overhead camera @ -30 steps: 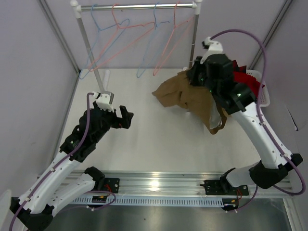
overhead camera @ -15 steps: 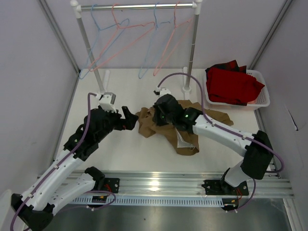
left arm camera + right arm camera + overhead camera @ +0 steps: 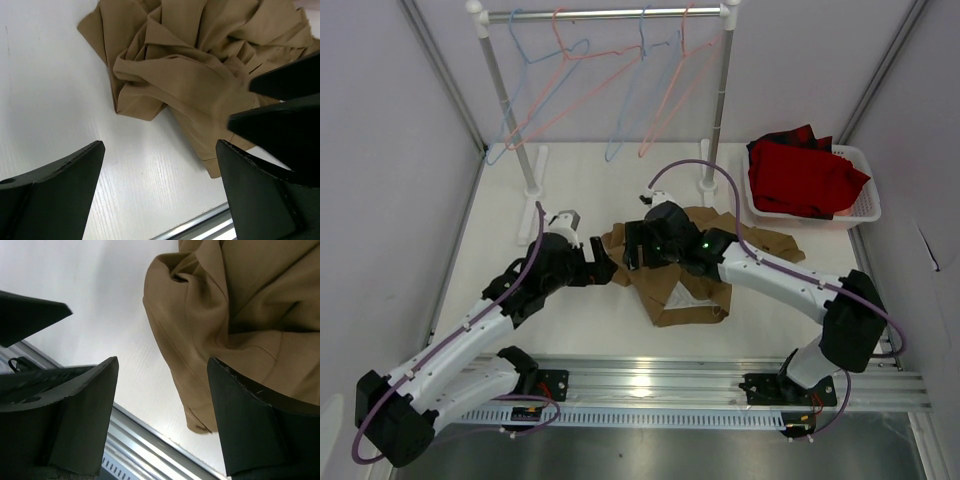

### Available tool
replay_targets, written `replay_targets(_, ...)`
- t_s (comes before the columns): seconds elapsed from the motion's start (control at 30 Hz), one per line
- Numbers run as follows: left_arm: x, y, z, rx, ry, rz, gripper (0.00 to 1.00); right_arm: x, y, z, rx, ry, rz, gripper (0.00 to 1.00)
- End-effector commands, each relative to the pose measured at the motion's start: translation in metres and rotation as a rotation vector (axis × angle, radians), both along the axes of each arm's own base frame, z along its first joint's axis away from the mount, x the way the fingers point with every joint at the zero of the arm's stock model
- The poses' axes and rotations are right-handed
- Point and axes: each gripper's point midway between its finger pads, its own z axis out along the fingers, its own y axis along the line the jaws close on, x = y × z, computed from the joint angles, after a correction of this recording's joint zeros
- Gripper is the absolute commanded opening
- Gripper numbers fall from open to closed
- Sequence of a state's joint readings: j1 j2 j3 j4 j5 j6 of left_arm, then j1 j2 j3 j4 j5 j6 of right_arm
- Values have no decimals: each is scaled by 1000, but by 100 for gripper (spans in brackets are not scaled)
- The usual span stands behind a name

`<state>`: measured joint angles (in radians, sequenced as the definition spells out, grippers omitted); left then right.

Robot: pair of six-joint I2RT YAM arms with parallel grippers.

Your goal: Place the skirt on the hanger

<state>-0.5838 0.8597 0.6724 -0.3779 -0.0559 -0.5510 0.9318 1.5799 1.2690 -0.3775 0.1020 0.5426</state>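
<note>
The tan-brown skirt (image 3: 692, 290) lies crumpled on the white table, in the middle. My right gripper (image 3: 632, 247) hovers over its left edge, open, with no cloth between its fingers. In the right wrist view (image 3: 162, 362) the skirt (image 3: 240, 305) lies on the table beyond the right finger. My left gripper (image 3: 603, 265) is open just left of the skirt, facing the right one; in its wrist view (image 3: 160, 150) bare table shows between the fingers and the skirt (image 3: 200, 65) lies ahead. A salmon-pink hanger (image 3: 665, 105) hangs on the rail at the back.
Light blue wire hangers (image 3: 525, 90) and another pink one share the rail between two white posts (image 3: 716, 110). A white basket (image 3: 865, 210) at the back right holds a red garment (image 3: 805, 175). A metal rail (image 3: 650, 380) runs along the near table edge.
The right arm swung the skirt from beside the basket down to the table's middle and opened its jaws, letting go. The left gripper moved down, close to the skirt's left edge.
</note>
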Motion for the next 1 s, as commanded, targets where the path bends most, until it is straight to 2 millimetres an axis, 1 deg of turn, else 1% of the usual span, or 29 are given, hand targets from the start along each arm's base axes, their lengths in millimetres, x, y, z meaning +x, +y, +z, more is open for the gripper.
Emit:
replay_targets(0.0, -3, -12, -7, -31, 22, -18, 99, -3, -20, 38, 59, -63, -55, 77)
replay_targets(0.07, -9, -17, -13, -18, 28, -44, 99, -8, -33, 40, 44, -63, -85, 77)
replay_targets(0.1, -13, -21, -14, -1, 23, -64, 99, -8, -47, 45, 40, -78, -135, 77)
replay_targets(0.13, -16, -23, -16, 19, 25, -71, 99, -11, -62, 39, 1, -60, -167, 76)
replay_targets(0.17, -16, -26, -15, 39, 16, -84, 99, -9, -75, 37, -22, -66, -215, 75)
replay_targets(0.2, -19, -32, -11, 63, -3, -99, 99, -18, -92, 28, -50, -40, -248, 73)
replay_targets(0.23, -21, -34, -16, 95, -3, -108, 100, -18, -104, 22, -63, -30, -279, 69)
replay_targets(0.3, -21, -41, -16, 148, -8, -123, 99, -24, -121, 10, -78, -2, -322, 64)
replay_targets(0.33, -23, -45, -17, 193, -27, -133, 99, -31, -135, -3, -89, 27, -352, 58)
replay_targets(0.37, -23, -48, -22, 238, -17, -138, 99, -35, -143, -9, -100, 33, -370, 57)
replay_targets(0.4, -28, -58, -19, 261, -32, -169, 99, -40, -151, -16, -116, 48, -387, 57)
replay_targets(0.43, -24, -60, -14, 297, -59, -156, 98, -47, -160, -23, -117, 64, -410, 56)
replay_targets(0.47, -26, -62, -19, 338, -57, -165, 98, -50, -166, -28, -124, 69, -429, 55)
replay_targets(0.5, -29, -75, -18, 369, -65, -193, 98, -55, -172, -33, -136, 80, -438, 55)
replay_targets(0.57, -27, -78, -21, 442, -84, -183, 98, -62, -181, -43, -140, 99, -461, 54)
replay_targets(0.6, -29, -89, -20, 472, -91, -203, 99, -64, -185, -47, -143, 104, -469, 54)
replay_targets(0.63, -27, -90, -19, 509, -113, -198, 99, -66, -187, -48, -139, 106, -479, 54)
replay_targets(0.67, -26, -92, -19, 533, -120, -200, 99, -69, -191, -54, -153, 114, -486, 54)
replay_targets(0.7, -26, -98, -22, 571, -117, -211, 99, -71, -195, -57, -164, 118, -494, 54)
replay_targets(0.73, -23, -103, -16, 584, -131, -214, 99, -71, -197, -59, -171, 118, -502, 54)
replay_targets(0.77, -21, -102, -18, 614, -137, -210, 99, -73, -200, -63, -176, 124, -511, 54)
replay_targets(0.8, -18, -104, -14, 637, -141, -207, 99, -74, -201, -66, -181, 130, -514, 54)
replay_targets(0.83, -14, -108, -14, 671, -147, -211, 99, -74, -202, -68, -185, 131, -518, 54)
replay_targets(0.87, -9, -111, -8, 689, -164, -201, 99, -76, -203, -70, -185, 134, -521, 54)
replay_targets(0.9, -8, -111, -8, 719, -172, -218, 99, -77, -204, -72, -186, 137, -523, 54)
replay_targets(0.93, -5, -117, -4, 727, -180, -224, 99, -77, -205, -72, -184, 135, -526, 53)
replay_targets(0.97, -5, -119, -4, 744, -190, -234, 99, -78, -206, -72, -180, 135, -528, 54)
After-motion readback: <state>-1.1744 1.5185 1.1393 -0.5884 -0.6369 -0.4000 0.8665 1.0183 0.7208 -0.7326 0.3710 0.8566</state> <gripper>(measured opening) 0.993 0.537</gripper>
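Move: My left hand is open above the table; the skirt's near-left corner lies about 7 cm back, 11 cm right and roughly 14 cm below it. The white lining is some 20 cm right, 1 cm back, and the skirt's left end 10 cm ahead, 2 cm right. My right hand's target, the near-right corner, lies about 9 cm back, 21 cm right and 14 cm below, with the lining 3 cm back and 12 cm right. I swing my right hand about 20 cm right across the skirt and 8 cm back, lifting some 4 cm before sinking towards the near-right corner, turning clockwise and partly narrowing my fingers. My left hand follows, wide open, about 12 cm right over the skirt's near part, dropping slightly, first easing back then a little forward, its left side rolling up nearly 40 degrees. ##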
